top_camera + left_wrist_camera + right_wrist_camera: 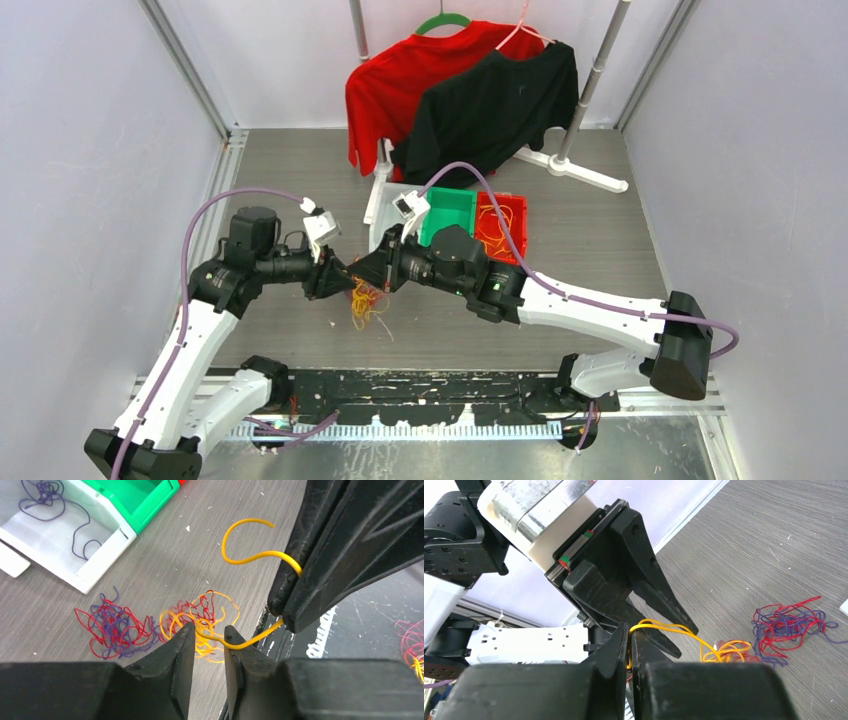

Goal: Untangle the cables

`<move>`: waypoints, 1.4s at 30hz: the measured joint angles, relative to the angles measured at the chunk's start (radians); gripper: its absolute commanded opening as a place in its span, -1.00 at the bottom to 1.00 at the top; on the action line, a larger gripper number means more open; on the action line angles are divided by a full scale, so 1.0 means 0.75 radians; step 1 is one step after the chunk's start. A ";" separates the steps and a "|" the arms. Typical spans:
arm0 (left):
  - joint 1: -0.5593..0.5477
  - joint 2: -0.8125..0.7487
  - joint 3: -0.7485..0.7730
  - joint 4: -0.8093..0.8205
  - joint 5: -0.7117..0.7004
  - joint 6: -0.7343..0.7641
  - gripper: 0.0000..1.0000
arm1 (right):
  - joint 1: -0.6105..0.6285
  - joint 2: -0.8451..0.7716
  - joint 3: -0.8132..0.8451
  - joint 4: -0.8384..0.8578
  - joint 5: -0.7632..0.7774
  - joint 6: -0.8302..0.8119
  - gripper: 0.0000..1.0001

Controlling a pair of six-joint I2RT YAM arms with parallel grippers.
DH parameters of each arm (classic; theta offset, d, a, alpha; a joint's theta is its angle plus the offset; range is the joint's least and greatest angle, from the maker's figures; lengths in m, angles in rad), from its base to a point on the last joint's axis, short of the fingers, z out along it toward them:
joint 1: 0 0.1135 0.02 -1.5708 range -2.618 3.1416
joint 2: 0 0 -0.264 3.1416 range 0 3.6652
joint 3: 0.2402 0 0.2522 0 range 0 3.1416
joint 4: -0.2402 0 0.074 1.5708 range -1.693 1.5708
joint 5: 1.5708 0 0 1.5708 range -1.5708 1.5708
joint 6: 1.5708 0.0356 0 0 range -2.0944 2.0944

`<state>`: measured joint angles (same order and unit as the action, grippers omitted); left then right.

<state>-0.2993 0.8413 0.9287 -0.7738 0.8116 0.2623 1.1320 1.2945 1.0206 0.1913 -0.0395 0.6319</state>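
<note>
The cables lie as a loose tangle [366,303] on the table between the two arms. In the left wrist view a red and purple bunch [115,630] sits beside a yellow and red bunch [205,609]. My right gripper [630,632] is shut on a yellow cable [664,626] lifted out of that bunch. The same yellow cable [240,560] crosses the gap between the tips of my left gripper [209,630]. Its jaws stand apart, not pinching the cable. Both grippers hang tip to tip well above the tangle.
A white bin [100,575] holds a purple cable [47,495]. Next to it stand a green bin [450,215] and a red bin [520,240] with yellow cables. Behind them a rack base [575,168] carries a red shirt [400,80] and a black shirt [500,105].
</note>
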 measured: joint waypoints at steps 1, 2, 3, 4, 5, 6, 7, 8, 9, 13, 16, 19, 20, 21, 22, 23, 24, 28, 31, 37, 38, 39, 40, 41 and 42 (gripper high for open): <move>0.000 0.000 0.000 0.001 0.007 -0.004 -0.71 | -0.001 0.000 0.000 0.006 -0.005 0.006 -0.90; 0.000 0.001 0.000 0.002 0.015 -0.013 -0.83 | -0.003 0.000 0.000 0.011 -0.010 0.012 -0.78; 0.000 0.001 0.000 0.004 0.021 -0.023 -0.91 | -0.003 -0.001 0.000 0.017 -0.013 0.019 -0.70; 0.000 0.004 0.001 0.006 0.031 -0.030 -0.97 | -0.004 -0.001 0.000 0.023 -0.017 0.026 -0.63; 0.000 0.005 0.001 0.008 0.036 -0.040 -1.00 | -0.005 -0.001 0.000 0.026 -0.019 0.032 -0.58; 0.000 0.007 0.002 0.010 0.039 -0.054 -1.00 | -0.007 -0.002 0.000 0.028 -0.021 0.035 -0.53; 0.000 0.010 0.004 0.010 0.041 -0.066 -1.00 | -0.012 -0.006 -0.001 0.030 -0.021 0.038 -0.52; 0.000 0.012 0.009 0.010 0.044 -0.077 -1.00 | -0.014 -0.011 -0.003 0.032 -0.022 0.040 -0.49; 0.000 0.013 0.015 0.010 0.045 -0.092 -1.00 | -0.016 -0.020 -0.008 0.036 -0.022 0.041 -0.43; 0.000 0.016 0.070 0.011 0.046 -0.144 -1.00 | -0.027 -0.078 -0.053 0.055 -0.024 0.044 -0.27; 0.000 0.016 0.121 0.016 0.046 -0.172 -1.00 | -0.032 -0.123 -0.087 0.060 -0.025 0.043 0.07; 0.000 0.016 0.157 0.018 0.051 -0.177 -1.00 | -0.040 -0.169 -0.128 0.063 -0.020 0.035 0.16; 0.000 0.016 0.164 0.018 0.051 -0.177 -1.00 | -0.042 -0.193 -0.149 0.063 -0.016 0.032 0.20; 0.000 0.016 0.172 0.018 0.052 -0.178 -1.00 | -0.045 -0.224 -0.175 0.062 -0.009 0.028 0.27; 0.000 0.016 0.178 0.018 0.055 -0.178 -1.00 | -0.046 -0.246 -0.191 0.057 -0.004 0.026 0.37; 0.000 0.016 0.182 0.018 0.057 -0.180 -1.00 | -0.046 -0.271 -0.208 0.053 0.005 0.020 0.48; 0.000 0.016 0.186 0.018 0.061 -0.182 -1.00 | -0.047 -0.294 -0.221 0.049 0.012 0.011 0.56; 0.000 0.023 0.213 0.014 0.066 -0.205 -1.00 | -0.049 -0.368 -0.282 0.054 0.026 -0.070 0.72; 0.000 0.034 0.243 0.014 0.080 -0.234 -1.00 | -0.049 -0.370 -0.341 0.085 0.021 -0.157 0.75; 0.000 0.052 0.292 0.019 0.111 -0.304 -1.00 | -0.049 -0.202 -0.307 0.136 -0.048 -0.269 0.74; 0.000 0.052 0.295 0.019 0.117 -0.313 -1.00 | -0.049 -0.161 -0.280 0.144 -0.064 -0.281 0.74; 0.000 0.052 0.298 0.018 0.123 -0.323 -1.00 | -0.049 -0.118 -0.249 0.153 -0.080 -0.289 0.72; -0.001 0.053 0.301 0.018 0.127 -0.336 -1.00 | -0.049 -0.078 -0.217 0.168 -0.097 -0.293 0.68; -0.001 0.055 0.306 0.018 0.133 -0.344 -1.00 | -0.049 -0.040 -0.187 0.185 -0.112 -0.298 0.65; -0.001 0.057 0.312 0.019 0.138 -0.353 -1.00 | -0.049 -0.010 -0.160 0.199 -0.127 -0.301 0.61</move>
<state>-0.2996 0.8845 1.1625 -0.7593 0.9154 -0.0025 1.0954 1.2869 0.9005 0.3405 -0.1349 0.4065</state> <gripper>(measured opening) 0.009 0.851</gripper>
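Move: Right at the left hand's half-open fingertips runs the yellow cable, with the right hand still holding its upper end some 6 cm above. The yellow-red tangle hangs on it, about 12 cm below the left hand and some 18 cm below the right, nearly straight under both. The red-purple tangle on the table is about 6 cm ahead of the left hand and 20 cm down; the grey bin's middle is roughly 16 cm ahead, 8 cm right. Pinching the yellow cable shut between its fingertips, the left hand takes it over and then lifts about 9 cm, tilting some 10 degrees. The right fingers open and let go of the cable; that hand backs off about 6 cm to the right, then dips some 5 cm and swings back left almost as far, wide open, to the cable hanging below the left fingers. ##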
